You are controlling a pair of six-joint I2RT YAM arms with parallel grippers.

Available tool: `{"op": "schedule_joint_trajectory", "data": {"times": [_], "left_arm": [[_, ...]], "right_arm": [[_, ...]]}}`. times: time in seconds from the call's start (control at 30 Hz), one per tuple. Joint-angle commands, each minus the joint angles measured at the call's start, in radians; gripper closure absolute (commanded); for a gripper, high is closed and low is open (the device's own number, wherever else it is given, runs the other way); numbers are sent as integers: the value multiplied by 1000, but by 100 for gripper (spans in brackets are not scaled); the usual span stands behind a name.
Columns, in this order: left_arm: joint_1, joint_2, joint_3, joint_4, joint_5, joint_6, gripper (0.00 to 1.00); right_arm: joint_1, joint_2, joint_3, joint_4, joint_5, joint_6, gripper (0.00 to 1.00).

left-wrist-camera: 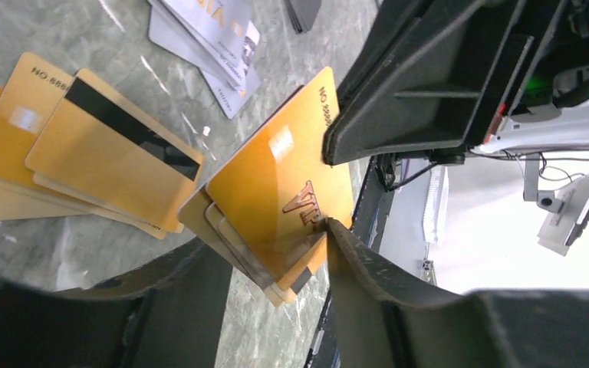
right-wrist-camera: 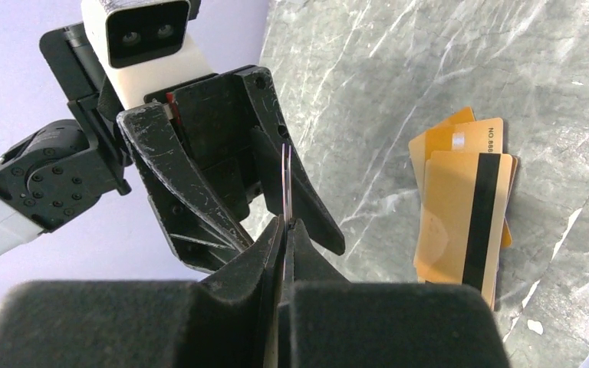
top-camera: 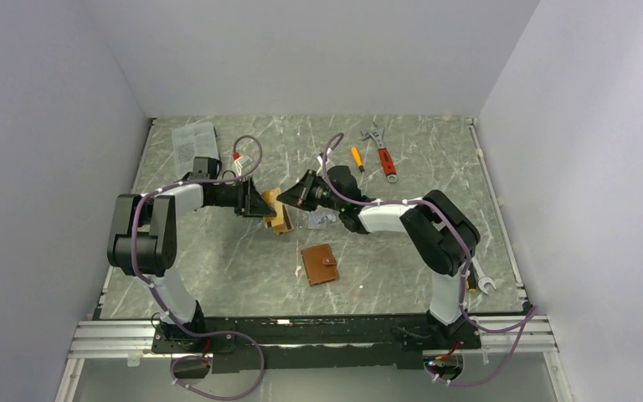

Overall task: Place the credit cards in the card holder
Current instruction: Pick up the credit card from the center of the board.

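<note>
My left gripper [top-camera: 261, 203] and right gripper [top-camera: 291, 195] meet tip to tip above the table's middle. In the left wrist view a tilted stack of credit cards [left-wrist-camera: 276, 192], topped by an orange-gold "VIP" card, sits lifted between my left gripper's [left-wrist-camera: 264, 238] fingers, one fingertip [left-wrist-camera: 330, 230] pressing its face. My right gripper [right-wrist-camera: 285, 222] is shut flat on the top card's far edge [right-wrist-camera: 285, 176], seen edge-on. More orange-gold cards [right-wrist-camera: 460, 207], one with a black stripe, lie fanned on the table. The tan-brown card holder [top-camera: 320, 264] lies closed nearer the bases, untouched.
Silver-grey cards [left-wrist-camera: 215, 38] lie just beyond the orange pile. A red-handled wrench [top-camera: 383, 155] and an orange screwdriver [top-camera: 357, 157] rest at the back. Another spanner [top-camera: 481, 283] lies by the right arm. A clear plastic case sits at the back left.
</note>
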Motion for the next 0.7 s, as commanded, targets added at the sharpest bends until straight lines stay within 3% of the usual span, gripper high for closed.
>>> {"op": "schedule_joint_trajectory", "data": {"times": [0.0,0.13,0.27,0.43,0.57,0.67], "left_arm": [[6,-42,-8,64,109,-27,53],[16,-67,-9,50,118,-14,70],[18,-81,5,1,122,21,83],[19,-92,7,-14,144,22,87],[18,-100,-1,-31,163,29,88],[19,-102,-3,-39,172,30,90]], "right_arm": [[-3,-2,-9,104,-16,25,100],[-3,-1,-17,95,-19,12,99],[-5,-2,-23,77,-45,-5,74],[-12,5,-15,98,-81,-5,51],[-14,9,-11,104,-89,-13,46],[-17,23,-16,137,-98,12,48]]}}
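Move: The credit cards in the right fingers sit between the left hand's open fingers, their middle about 2 cm to its right, 1 cm ahead and 1 cm above. The card stack on the table lies some 3 cm ahead of the left hand, 2 cm right and 10 cm below; the silver cards 5 cm ahead and 14 cm right. From the right hand, the held cards' middle is roughly 1 cm left, 1 cm back and 2 cm down. The left fingers rise about 3 cm, closing on the held credit cards, as the right fingers open around them. ##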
